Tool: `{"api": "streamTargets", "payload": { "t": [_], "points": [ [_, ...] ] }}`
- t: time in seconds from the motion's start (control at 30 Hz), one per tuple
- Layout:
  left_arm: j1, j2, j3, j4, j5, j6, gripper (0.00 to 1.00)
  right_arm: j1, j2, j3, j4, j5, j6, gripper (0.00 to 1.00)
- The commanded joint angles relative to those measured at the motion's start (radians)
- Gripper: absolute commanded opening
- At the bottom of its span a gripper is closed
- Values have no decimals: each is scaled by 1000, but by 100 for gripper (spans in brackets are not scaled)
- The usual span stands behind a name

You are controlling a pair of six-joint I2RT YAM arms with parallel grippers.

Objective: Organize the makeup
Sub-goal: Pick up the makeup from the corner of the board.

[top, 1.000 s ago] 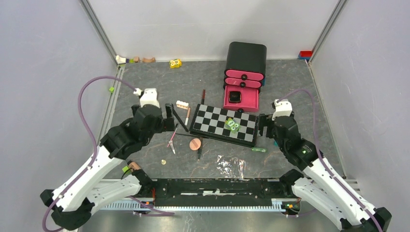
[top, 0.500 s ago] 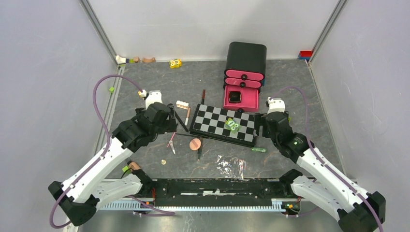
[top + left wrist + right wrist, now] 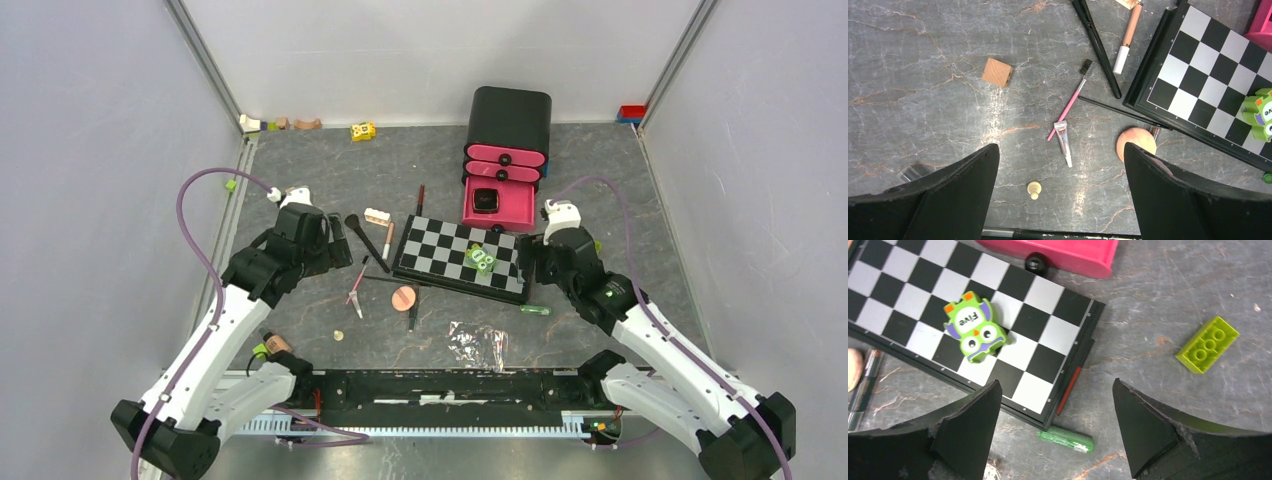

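The makeup lies left of and in front of the chequered board (image 3: 462,258): a black long-handled brush (image 3: 1096,45), a pink pencil (image 3: 1070,102), a peach stick (image 3: 1128,31), a thin dark pencil (image 3: 1118,111), a small white tube (image 3: 1064,142) and a round peach puff (image 3: 1135,142). A black square compact (image 3: 486,200) sits in the open pink drawer (image 3: 520,212). A green tube (image 3: 1066,439) lies by the board's near right corner. My left gripper (image 3: 1060,150) hovers open behind and left of the white tube. My right gripper (image 3: 1057,385) hangs open above the board's corner and the green tube.
A green owl block (image 3: 973,330) rests on the board and a lime brick (image 3: 1207,344) lies right of it. The black-and-pink drawer unit (image 3: 507,130) stands behind. A wooden cube (image 3: 996,72), a pale pawn (image 3: 1034,189) and a clear wrapper (image 3: 476,343) lie on the table.
My left gripper has drawn back a little to the left, uncovering the brush. My right gripper has moved left, toward the board's right end. Both stay open.
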State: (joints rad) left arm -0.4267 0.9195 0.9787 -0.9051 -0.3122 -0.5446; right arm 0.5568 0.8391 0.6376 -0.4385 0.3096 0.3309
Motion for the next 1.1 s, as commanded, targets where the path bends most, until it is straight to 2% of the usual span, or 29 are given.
{"api": "streamTargets", "payload": {
  "t": [0.0,0.17,0.57,0.83,1.07],
  "points": [
    [6,-33,-4,34,-17,75,100,6,13,24,89,-137,-43,87],
    [5,-66,-8,35,-42,89,100,46,50,22,124,-207,-62,86],
    [6,-130,-14,44,-58,95,100,308,203,85,190,-129,-44,86],
    [6,-48,28,37,-60,63,100,425,306,141,228,-109,-14,86],
    [8,92,100,-6,-63,-28,100,453,379,213,189,-48,81,86]
  ]
}}
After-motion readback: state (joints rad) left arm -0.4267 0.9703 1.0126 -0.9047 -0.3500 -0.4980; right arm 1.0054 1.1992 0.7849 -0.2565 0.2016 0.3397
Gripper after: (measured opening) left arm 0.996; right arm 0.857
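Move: The makeup, a dark tube by the board's near-left corner, lies about 25 cm to the right hand's left, 4 cm back and 12 cm below it; the peach powder puff sits just beyond that tube, roughly 27 cm left and 2 cm back. The green owl toy on the board is some 10 cm left and 4 cm ahead, the clear plastic packet about 12 cm left and 13 cm back. From the left hand the tube is around 12 cm right, 2 cm back, 16 cm down. The right hand, fingers still open and empty, sweeps about 17 cm to its left towards the dark tube and the puff, easing back some 5 cm as it goes, so that it passes from the board's near-right corner to the open table just in front of the near edge. It stays nearly level, sinking only a little, and swings some 30 degrees counter-clockwise on the way; it stops short of the makeup and well above it, touching nothing. ##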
